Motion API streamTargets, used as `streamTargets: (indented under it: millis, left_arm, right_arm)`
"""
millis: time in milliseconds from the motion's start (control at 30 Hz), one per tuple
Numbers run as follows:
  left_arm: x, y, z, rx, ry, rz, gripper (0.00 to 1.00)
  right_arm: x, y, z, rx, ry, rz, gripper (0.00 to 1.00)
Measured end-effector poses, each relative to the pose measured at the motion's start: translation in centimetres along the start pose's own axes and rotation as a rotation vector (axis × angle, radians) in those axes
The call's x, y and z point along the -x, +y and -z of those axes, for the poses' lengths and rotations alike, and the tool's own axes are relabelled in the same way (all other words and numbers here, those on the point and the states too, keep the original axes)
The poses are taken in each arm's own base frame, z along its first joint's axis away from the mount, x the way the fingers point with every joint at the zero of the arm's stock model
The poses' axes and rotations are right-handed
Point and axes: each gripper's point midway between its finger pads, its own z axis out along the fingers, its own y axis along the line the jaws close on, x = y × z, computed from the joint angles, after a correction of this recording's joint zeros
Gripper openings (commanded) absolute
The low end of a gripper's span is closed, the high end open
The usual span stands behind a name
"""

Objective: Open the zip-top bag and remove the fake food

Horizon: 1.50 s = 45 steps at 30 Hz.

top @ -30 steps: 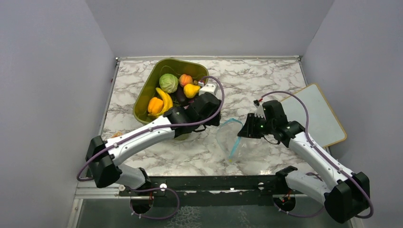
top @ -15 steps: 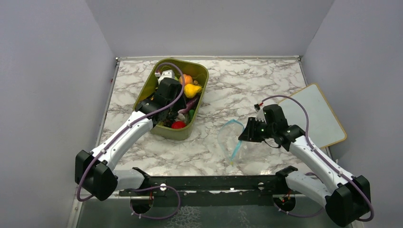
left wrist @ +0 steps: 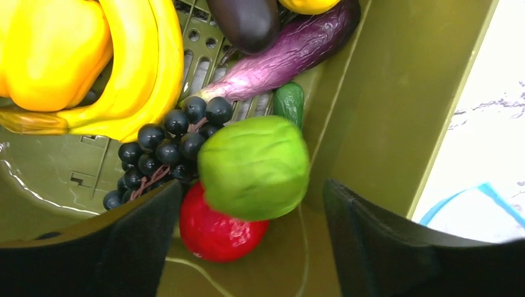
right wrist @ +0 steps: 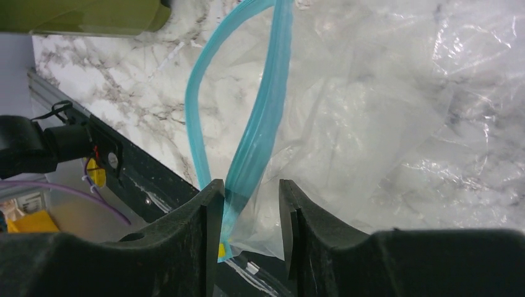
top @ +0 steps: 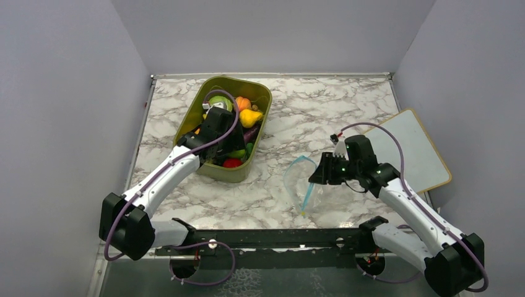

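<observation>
The clear zip-top bag (top: 303, 182) rests on the marble table with its mouth raised, its blue zipper strip (right wrist: 260, 124) parted into a loop. My right gripper (top: 317, 175) (right wrist: 251, 192) stands open at the middle of the bag's zipper edge, and the strip touches one finger. My left gripper (top: 224, 151) (left wrist: 251, 192) hangs open over the near end of the olive bin (top: 254, 93). A light green round piece (left wrist: 254, 164) is dropping free from between its fingers, above a red apple (left wrist: 216, 232). Also in the bin are a yellow pear (top: 249, 117), a peach (top: 242, 103) and a dark eggplant (left wrist: 244, 21).
The bin also holds a banana bunch (left wrist: 142, 68), a yellow-orange pepper (left wrist: 49, 55), black grapes (left wrist: 164, 148) and a long light-purple eggplant (left wrist: 285, 52). A white board (top: 412, 148) lies at the table's right edge. Grey walls enclose three sides, and a black rail (top: 278, 238) runs along the near edge.
My left arm swung from beside the bag to over the bin, and its jaws widened off the green piece. The right jaws opened a little at the bag's zipper edge.
</observation>
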Motion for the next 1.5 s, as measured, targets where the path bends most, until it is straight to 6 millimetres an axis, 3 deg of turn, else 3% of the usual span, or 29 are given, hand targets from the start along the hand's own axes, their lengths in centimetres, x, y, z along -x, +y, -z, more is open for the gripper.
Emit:
streamTargets:
  millis: [133, 267, 467, 567, 633, 833, 967, 1100, 1267, 1367, 1500]
  left_arm:
    - [0.4, -0.1, 0.6, -0.011, -0.018, 0.014, 0.99]
    - [1.4, -0.5, 2.1, -0.041, -0.064, 0.027, 0.99]
    - [4.5, -1.1, 5.4, -0.078, -0.192, 0.064, 0.99]
    - [6.4, -0.8, 7.3, -0.073, -0.276, 0.083, 0.99]
    - [7.5, -0.5, 8.5, -0.061, -0.326, 0.09, 0.99]
    - [11.4, 1.1, 12.5, 0.039, -0.477, 0.091, 0.99]
    - [13.2, 2.4, 14.9, 0.116, -0.542, 0.07, 0.99]
    - [14.0, 3.5, 16.7, 0.175, -0.571, 0.034, 0.99]
    - [14.5, 4.1, 17.9, 0.206, -0.587, 0.009, 0.99]
    - [14.3, 4.2, 17.8, 0.211, -0.579, 0.005, 0.99]
    - [14.0, 4.3, 17.5, 0.217, -0.563, 0.0, 0.99]
  right_arm:
    - [1.1, 1.7, 1.3, 0.063, -0.047, 0.074, 0.42]
    - [3.7, 4.1, 3.6, 0.116, -0.15, 0.163, 0.44]
    - [7.2, 6.3, 7.0, 0.125, -0.305, 0.282, 0.48]
    - [9.6, 6.9, 9.1, 0.083, -0.412, 0.341, 0.69]
    - [11.1, 7.0, 10.6, 0.042, -0.487, 0.372, 0.76]
    - [15.4, 6.2, 15.1, -0.133, -0.707, 0.393, 0.81]
    - [17.3, 5.6, 17.8, -0.233, -0.812, 0.408, 0.91]
    - [18.7, 7.2, 20.8, -0.241, -0.89, 0.461, 1.0]
    - [20.2, 10.5, 25.4, -0.189, -1.006, 0.524, 1.0]
    - [20.4, 11.0, 26.1, -0.178, -1.03, 0.526, 1.0]
    - [20.0, 9.9, 24.1, -0.19, -0.97, 0.504, 1.0]
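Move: The green vegetable, already loose, hangs in the air some 4 cm below and 1 cm ahead of the left hand, level sideways. About 9 cm below that hand, on the bin floor, lie the tomato (1 cm ahead, 2 left), the grapes (4 ahead, 5 left) and the cucumber (6 ahead, 3 right). The emptied bag's middle is roughly 1 cm ahead of the right hand, 3 right and 4 below. Opening wide, both hands climb off bin and bag, left 20 cm veering left, right 30, fingers tipping up. ##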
